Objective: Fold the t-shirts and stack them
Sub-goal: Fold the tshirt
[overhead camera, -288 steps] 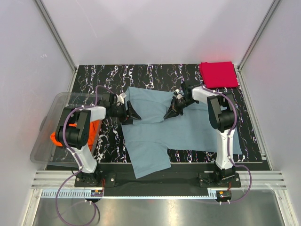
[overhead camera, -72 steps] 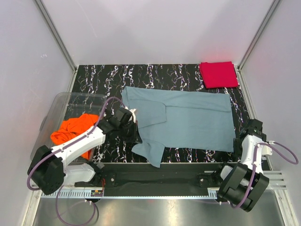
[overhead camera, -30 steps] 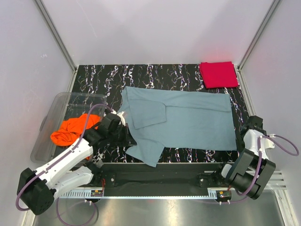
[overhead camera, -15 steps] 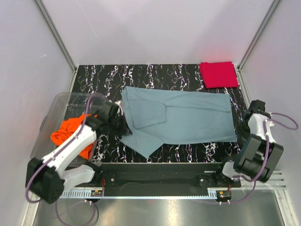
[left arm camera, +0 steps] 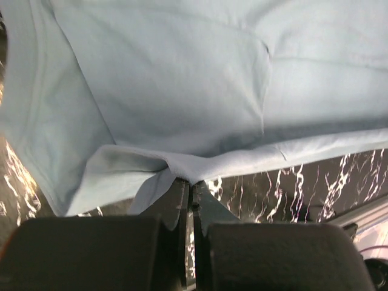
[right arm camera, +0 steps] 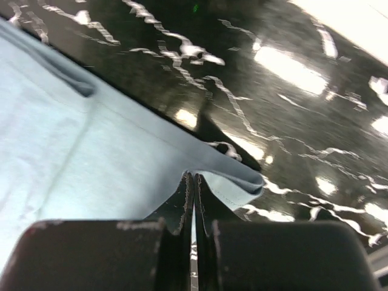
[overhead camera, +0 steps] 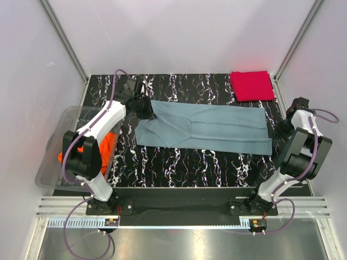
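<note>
The grey-blue t-shirt (overhead camera: pixel 206 127) lies as a long folded band across the black marbled table (overhead camera: pixel 190 168). My left gripper (overhead camera: pixel 146 104) is at its far left corner, shut on a bunched edge of the cloth (left arm camera: pixel 182 79), as the left wrist view shows at the jaws (left arm camera: pixel 191 182). My right gripper (overhead camera: pixel 278 129) is at the shirt's right end, shut on a curled hem corner (right arm camera: pixel 236 182) between its tips (right arm camera: pixel 193 177). A folded red t-shirt (overhead camera: pixel 251 85) rests at the far right corner. An orange t-shirt (overhead camera: pixel 105 143) lies crumpled in the bin.
A clear plastic bin (overhead camera: pixel 57 157) stands at the table's left edge, beside the left arm. White walls with metal frame posts enclose the table on three sides. Both arm bases sit on the rail along the near edge.
Both grippers are carrying the shirt's near edge away from me towards the far side, folding the shirt in half lengthwise. The left arm swung from the near left to the far left.
</note>
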You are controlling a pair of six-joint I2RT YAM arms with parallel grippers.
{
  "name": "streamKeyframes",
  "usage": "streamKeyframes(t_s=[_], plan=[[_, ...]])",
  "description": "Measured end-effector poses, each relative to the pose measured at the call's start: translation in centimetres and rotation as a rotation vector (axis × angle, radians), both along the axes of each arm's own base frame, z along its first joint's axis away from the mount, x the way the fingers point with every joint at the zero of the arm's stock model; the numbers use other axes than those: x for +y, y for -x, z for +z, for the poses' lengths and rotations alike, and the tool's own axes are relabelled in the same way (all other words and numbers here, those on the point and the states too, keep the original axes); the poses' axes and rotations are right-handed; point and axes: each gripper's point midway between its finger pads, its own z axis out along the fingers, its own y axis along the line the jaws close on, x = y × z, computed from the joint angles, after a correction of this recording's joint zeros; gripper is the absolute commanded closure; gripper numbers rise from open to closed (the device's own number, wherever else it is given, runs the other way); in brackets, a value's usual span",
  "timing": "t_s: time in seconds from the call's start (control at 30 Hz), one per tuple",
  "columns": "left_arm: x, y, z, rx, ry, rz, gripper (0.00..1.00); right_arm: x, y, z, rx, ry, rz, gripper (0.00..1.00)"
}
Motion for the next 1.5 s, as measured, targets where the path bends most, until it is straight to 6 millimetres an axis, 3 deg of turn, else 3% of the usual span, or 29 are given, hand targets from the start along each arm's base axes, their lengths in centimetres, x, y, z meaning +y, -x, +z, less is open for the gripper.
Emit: streamKeyframes(t_s=[0.17,0.47,0.7,0.93,1.0,1.03,1.07,1.1,1.13,1.2,1.27,1.4,1.5], plan=[[0.7,-3.1,0.0,0.000,0.015,0.026,1.00,0.2,-2.0,-0.4,-0.003,-0.022,0.046,1.00],[0.6,-6.8,-0.3,0.003,0.054,0.034,1.00,0.0,-3.9,-0.9,-0.001,-0.042,0.070,1.00],[0.1,-7.2,-2.6,0.059,0.064,0.018,1.00,-0.3,-4.7,-1.6,0.009,-0.056,0.073,1.00],[0.6,-7.7,-3.1,0.069,0.067,0.023,1.00,-0.2,-5.5,-1.6,0.005,-0.071,0.081,0.98],[0.6,-8.1,-3.1,0.065,0.070,0.023,0.95,-0.2,-5.8,-1.7,0.008,-0.074,0.083,0.95],[0.6,-8.4,-3.2,0.062,0.069,0.021,0.90,-0.2,-5.9,-1.8,0.011,-0.076,0.084,0.89],[0.6,-8.6,-3.3,0.058,0.067,0.018,0.79,-0.3,-6.2,-1.9,0.012,-0.077,0.085,0.80],[0.7,-8.9,-3.4,0.054,0.061,0.012,0.72,-0.5,-6.6,-2.0,0.011,-0.077,0.087,0.63],[0.7,-9.2,-3.6,0.053,0.054,0.007,0.68,-0.7,-6.9,-2.0,0.015,-0.077,0.091,0.57],[0.8,-10.0,-3.7,0.042,0.034,0.001,0.56,-1.3,-7.9,-1.8,0.016,-0.064,0.118,0.47],[1.5,-10.4,-3.5,0.025,-0.010,-0.004,0.44,-2.2,-8.5,-1.0,0.017,-0.027,0.148,0.44],[2.7,-9.6,-1.4,-0.027,-0.064,-0.010,0.43,-3.3,-8.8,2.0,-0.001,0.051,0.182,0.43],[3.1,-6.8,1.6,-0.080,-0.058,-0.028,0.52,-1.6,-8.4,4.9,-0.066,0.061,0.212,0.43]])
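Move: The left hand holds the shirt's near edge, with the shirt's far left corner about 8 cm ahead, 1 cm left and 4 cm below; the orange shirt lies some 31 cm left and 16 cm back. The right hand holds the same edge's other end, the shirt's far right corner some 12 cm ahead and 4 cm left, 4 cm below; the red stack is about 24 cm ahead and 11 cm left. Both hands carry the held edge some 9 cm forward over the shirt, lowering it, then open and lift off. ##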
